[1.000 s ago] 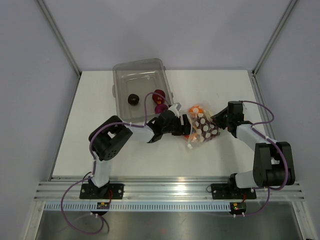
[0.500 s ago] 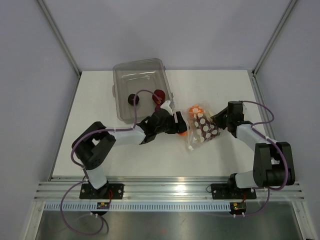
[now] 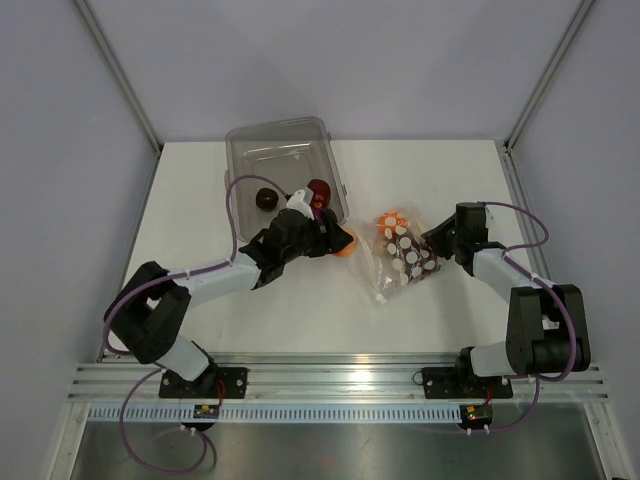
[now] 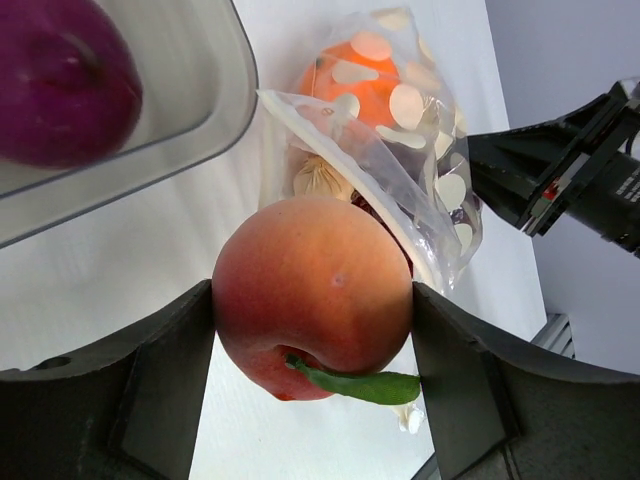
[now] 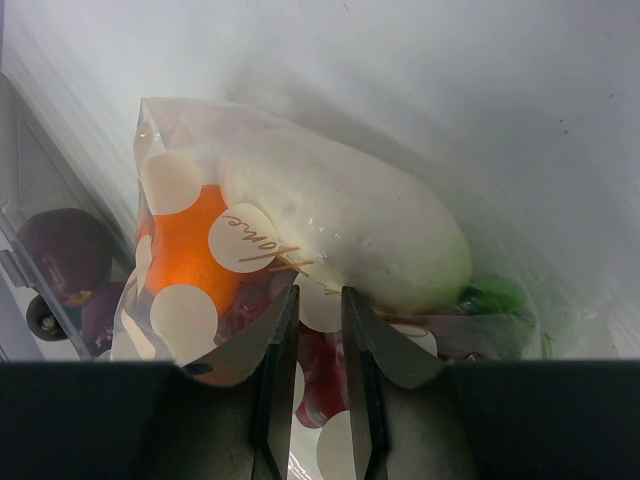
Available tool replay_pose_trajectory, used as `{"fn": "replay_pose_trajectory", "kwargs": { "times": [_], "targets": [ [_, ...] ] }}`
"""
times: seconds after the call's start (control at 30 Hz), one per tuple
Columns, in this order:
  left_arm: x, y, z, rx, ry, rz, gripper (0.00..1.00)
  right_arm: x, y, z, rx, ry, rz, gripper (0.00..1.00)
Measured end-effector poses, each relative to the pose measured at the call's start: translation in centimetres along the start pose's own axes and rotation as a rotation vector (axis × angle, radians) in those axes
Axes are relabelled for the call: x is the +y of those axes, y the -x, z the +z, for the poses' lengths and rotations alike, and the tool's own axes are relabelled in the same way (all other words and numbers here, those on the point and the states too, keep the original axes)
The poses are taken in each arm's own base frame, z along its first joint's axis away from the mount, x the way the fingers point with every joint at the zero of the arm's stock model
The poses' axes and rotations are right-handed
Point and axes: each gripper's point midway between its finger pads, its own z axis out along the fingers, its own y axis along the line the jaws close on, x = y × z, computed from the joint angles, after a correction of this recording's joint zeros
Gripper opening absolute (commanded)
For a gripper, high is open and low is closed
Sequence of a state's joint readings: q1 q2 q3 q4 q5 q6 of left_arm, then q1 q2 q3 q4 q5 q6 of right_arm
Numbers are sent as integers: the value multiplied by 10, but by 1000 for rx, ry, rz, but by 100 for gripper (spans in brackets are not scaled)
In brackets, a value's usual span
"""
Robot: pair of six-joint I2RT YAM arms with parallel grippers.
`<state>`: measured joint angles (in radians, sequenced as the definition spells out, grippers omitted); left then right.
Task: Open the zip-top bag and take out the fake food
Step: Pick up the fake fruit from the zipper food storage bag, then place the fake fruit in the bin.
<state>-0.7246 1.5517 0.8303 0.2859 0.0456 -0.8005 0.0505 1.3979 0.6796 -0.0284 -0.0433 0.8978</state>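
Note:
The zip-top bag [image 3: 402, 258], clear with white dots, lies on the table with fake food inside: an orange piece [image 5: 185, 255] and a white piece [image 5: 345, 225] show through the film. My right gripper [image 3: 432, 246] is shut on the bag's right side, with dotted film between its narrow jaws [image 5: 318, 325]. My left gripper [image 3: 333, 240] is shut on a peach [image 4: 312, 285] with a green leaf. It holds the peach just left of the bag [image 4: 400, 150], near the corner of the clear bin [image 4: 215, 95].
The rigid clear bin [image 3: 240, 150] stands at the back left and holds a dark red piece [image 3: 265, 198], a red piece [image 3: 318, 189] and a purple piece [image 4: 60, 80]. Metal frame posts rise at the table's back corners.
My left gripper has drawn back to the left, away from the bag and toward the bin, carrying the peach. The right gripper and the bag have stayed put.

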Motion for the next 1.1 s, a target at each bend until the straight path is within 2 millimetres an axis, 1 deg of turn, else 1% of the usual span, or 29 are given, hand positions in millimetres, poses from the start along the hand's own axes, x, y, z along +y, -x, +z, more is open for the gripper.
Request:
{"fn": "replay_pose_trajectory", "kwargs": {
  "times": [0.23, 0.33, 0.43, 0.53, 0.7, 0.97, 1.1],
  "targets": [
    [11, 35, -26, -95, 8, -16, 54, 0, 0, 0, 0, 0, 0, 31],
    [14, 52, -33, -142, 20, -18, 54, 0, 0, 0, 0, 0, 0, 31],
    [21, 64, -38, -182, 46, -20, 54, 0, 0, 0, 0, 0, 0, 31],
    [33, 72, -40, -206, 88, -25, 54, 0, 0, 0, 0, 0, 0, 31],
    [55, 79, -44, -218, 169, -29, 54, 0, 0, 0, 1, 0, 0, 30],
    [85, 109, -52, -283, 272, -30, 53, 0, 0, 0, 1, 0, 0, 31],
    [100, 120, -53, -293, 319, -36, 52, 0, 0, 0, 0, 1, 0, 31]
  ]
}}
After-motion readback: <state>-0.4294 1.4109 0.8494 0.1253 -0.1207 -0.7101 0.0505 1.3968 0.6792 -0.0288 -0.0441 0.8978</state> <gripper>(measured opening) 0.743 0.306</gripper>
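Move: The left hand already holds the peach clear of the bag; the clear bin's middle lies about 24 cm ahead, 16 cm left and 10 cm below. In it, the purple fruit is some 13 cm ahead and 6 cm left of the hand, the red apple about 20 cm ahead and 7 cm left, while the bag lies about 16 cm right and 2 cm ahead. From the right hand, the bin's middle is roughly 20 cm ahead and 40 cm left. Keeping its pinch on the peach, the left hand carries it away from the open bag towards the bin, about 14 cm left and 8 cm forward, lifting some 4 cm in the first half, then settling slightly to clear the near rim. The wrist swings counter-clockwise by roughly 25 degrees on the way, and the fingers stay closed on the peach while the right hand stays still at the bag. ##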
